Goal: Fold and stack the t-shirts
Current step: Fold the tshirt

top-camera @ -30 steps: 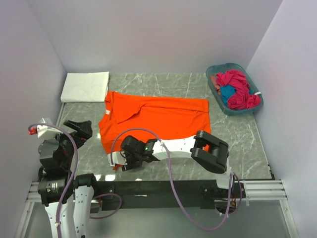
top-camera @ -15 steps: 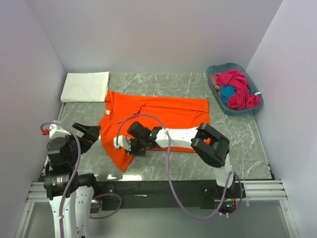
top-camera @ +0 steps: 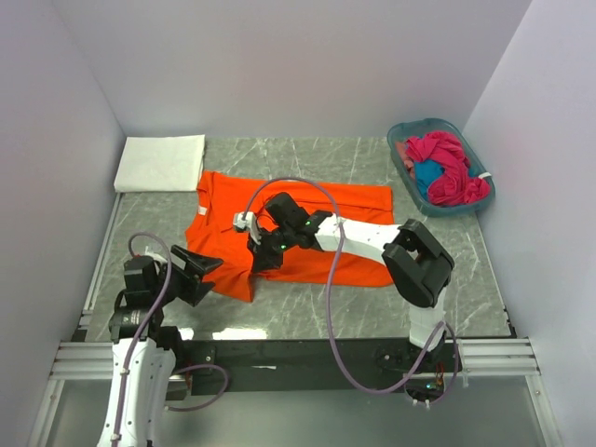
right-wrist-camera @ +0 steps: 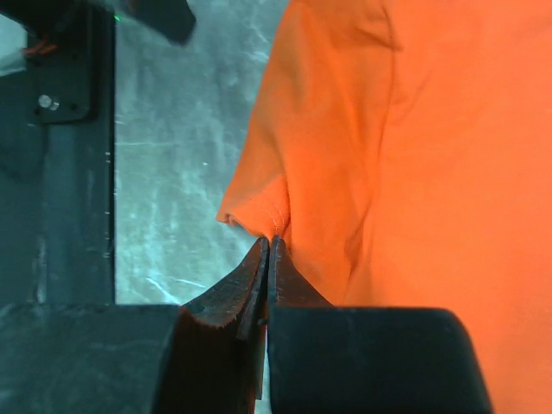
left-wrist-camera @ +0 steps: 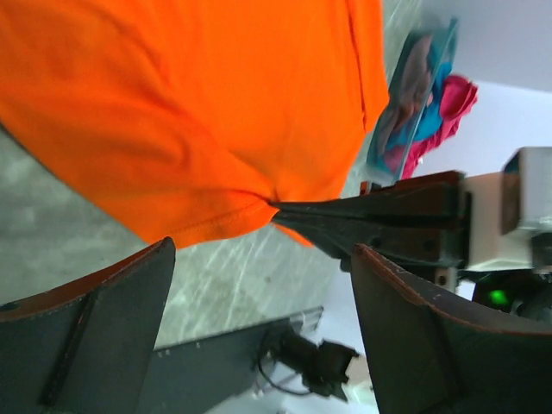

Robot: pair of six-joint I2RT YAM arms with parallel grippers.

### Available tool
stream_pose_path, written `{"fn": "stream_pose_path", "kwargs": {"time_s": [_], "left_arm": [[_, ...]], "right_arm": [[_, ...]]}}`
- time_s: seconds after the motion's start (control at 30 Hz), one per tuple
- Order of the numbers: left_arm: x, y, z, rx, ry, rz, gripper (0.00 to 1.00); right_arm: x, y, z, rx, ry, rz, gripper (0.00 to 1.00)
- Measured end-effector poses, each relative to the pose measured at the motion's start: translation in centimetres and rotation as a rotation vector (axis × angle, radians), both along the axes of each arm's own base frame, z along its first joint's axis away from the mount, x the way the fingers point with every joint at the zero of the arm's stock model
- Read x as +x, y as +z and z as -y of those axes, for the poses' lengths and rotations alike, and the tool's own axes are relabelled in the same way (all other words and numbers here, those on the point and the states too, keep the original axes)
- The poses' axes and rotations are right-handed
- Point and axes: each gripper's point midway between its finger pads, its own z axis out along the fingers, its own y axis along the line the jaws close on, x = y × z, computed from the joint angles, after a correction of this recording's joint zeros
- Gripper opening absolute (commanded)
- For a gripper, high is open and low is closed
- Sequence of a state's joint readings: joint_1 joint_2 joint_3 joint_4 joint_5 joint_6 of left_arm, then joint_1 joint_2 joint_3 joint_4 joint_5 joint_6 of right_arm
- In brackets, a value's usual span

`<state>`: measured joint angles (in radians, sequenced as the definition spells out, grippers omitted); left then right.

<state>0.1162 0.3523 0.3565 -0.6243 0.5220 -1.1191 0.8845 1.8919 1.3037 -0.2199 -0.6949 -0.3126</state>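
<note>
A bright orange t-shirt (top-camera: 317, 219) lies spread across the middle of the table. My right gripper (top-camera: 260, 258) is shut on its near-left hem, and in the right wrist view the right gripper (right-wrist-camera: 269, 241) pinches a small bunch of the orange cloth (right-wrist-camera: 414, 172). My left gripper (top-camera: 209, 275) stands open just left of that hem. In the left wrist view the left gripper (left-wrist-camera: 263, 250) has nothing between its fingers, and the orange shirt (left-wrist-camera: 172, 112) hangs from the right arm's closed tips. A folded white t-shirt (top-camera: 160, 163) sits at the back left.
A teal basket (top-camera: 436, 122) at the back right holds magenta (top-camera: 447, 168) and blue (top-camera: 427, 175) shirts. The grey marble table (top-camera: 466, 261) is walled on three sides. The right arm stretches low over the shirt's near half.
My right gripper shut on the shirt's near-left corner and carried it away from the front edge toward the middle. The left arm swung from the table's left edge toward the shirt.
</note>
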Motion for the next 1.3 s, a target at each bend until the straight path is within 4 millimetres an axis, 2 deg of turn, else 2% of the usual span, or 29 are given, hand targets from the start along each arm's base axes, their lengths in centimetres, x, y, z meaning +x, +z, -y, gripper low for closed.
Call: {"fn": "stream_pose_path", "kwargs": {"time_s": [0.07, 0.17, 0.2, 0.3, 0.47, 0.63, 0.77, 0.87, 0.97, 1.07, 1.2, 1.3], "left_arm": [[-0.2, -0.3, 0.4, -0.017, -0.014, -0.024, 0.81], [-0.4, -0.5, 0.9, -0.027, -0.032, -0.042, 0.72], [-0.5, -0.5, 1.0, -0.029, -0.036, -0.046, 0.71], [-0.8, -0.8, 1.6, -0.04, -0.062, -0.059, 0.66], [-2.2, -2.6, 3.0, -0.085, -0.104, -0.147, 0.67], [-3.5, -4.3, 3.3, -0.108, -0.065, -0.286, 0.69], [-4.6, -7.0, 3.0, -0.067, -0.016, -0.472, 0.64], [-5.6, -8.7, 3.4, -0.013, -0.016, -0.613, 0.61], [-5.8, -9.0, 4.4, 0.04, -0.044, -0.664, 0.61], [-5.1, -8.4, 5.7, 0.062, -0.063, -0.655, 0.59], [-4.4, -8.9, 7.1, 0.089, -0.064, -0.673, 0.43], [-4.7, -9.9, 7.5, 0.135, -0.063, -0.72, 0.42]], "right_arm": [[-0.3, 0.1, -0.1, 0.003, 0.001, -0.026, 0.06], [-0.2, 0.2, -0.4, -0.005, 0.007, -0.045, 0.31], [-0.1, 0.1, -0.4, -0.01, 0.009, -0.046, 0.47], [0.0, -0.1, 0.2, -0.025, 0.013, -0.052, 0.66], [2.4, -0.1, 2.4, -0.041, -0.035, -0.053, 0.66], [5.3, 2.7, 4.5, 0.001, -0.112, -0.004, 0.66], [5.5, 4.8, 4.8, 0.037, -0.121, 0.035, 0.66], [5.4, 5.5, 4.8, 0.05, -0.122, 0.046, 0.66], [5.4, 5.6, 5.1, 0.052, -0.127, 0.045, 0.66], [5.7, 5.8, 5.5, 0.053, -0.139, 0.041, 0.67], [6.2, 6.2, 5.8, 0.063, -0.155, 0.042, 0.66], [6.3, 6.4, 5.9, 0.071, -0.158, 0.04, 0.66]]}}
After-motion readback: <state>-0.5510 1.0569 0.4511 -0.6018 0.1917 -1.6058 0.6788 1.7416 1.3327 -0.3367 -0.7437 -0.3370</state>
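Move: Just off the left fingers, the sleeve's near corner lies about 8 cm to the left hand's right, some 4 cm back and 10 cm lower. That hand has the folded flap about 16 cm ahead and 5 cm right, and the t-shirt's middle 12 cm ahead and 20 cm right. From the right hand, still pinching the sleeve hem, the corner is roughly 6 cm back, 1 cm left and 6 cm below. Sinking about 10 cm and tipping some 40 degrees further down, the left hand swings right and a little back to the sleeve's near corner, its fingers narrowing to about half open, not yet shut on cloth. The right hand opens early, lets go of the hem, then withdraws forward and right over the t-shirt while rising, about 6 cm each way. ##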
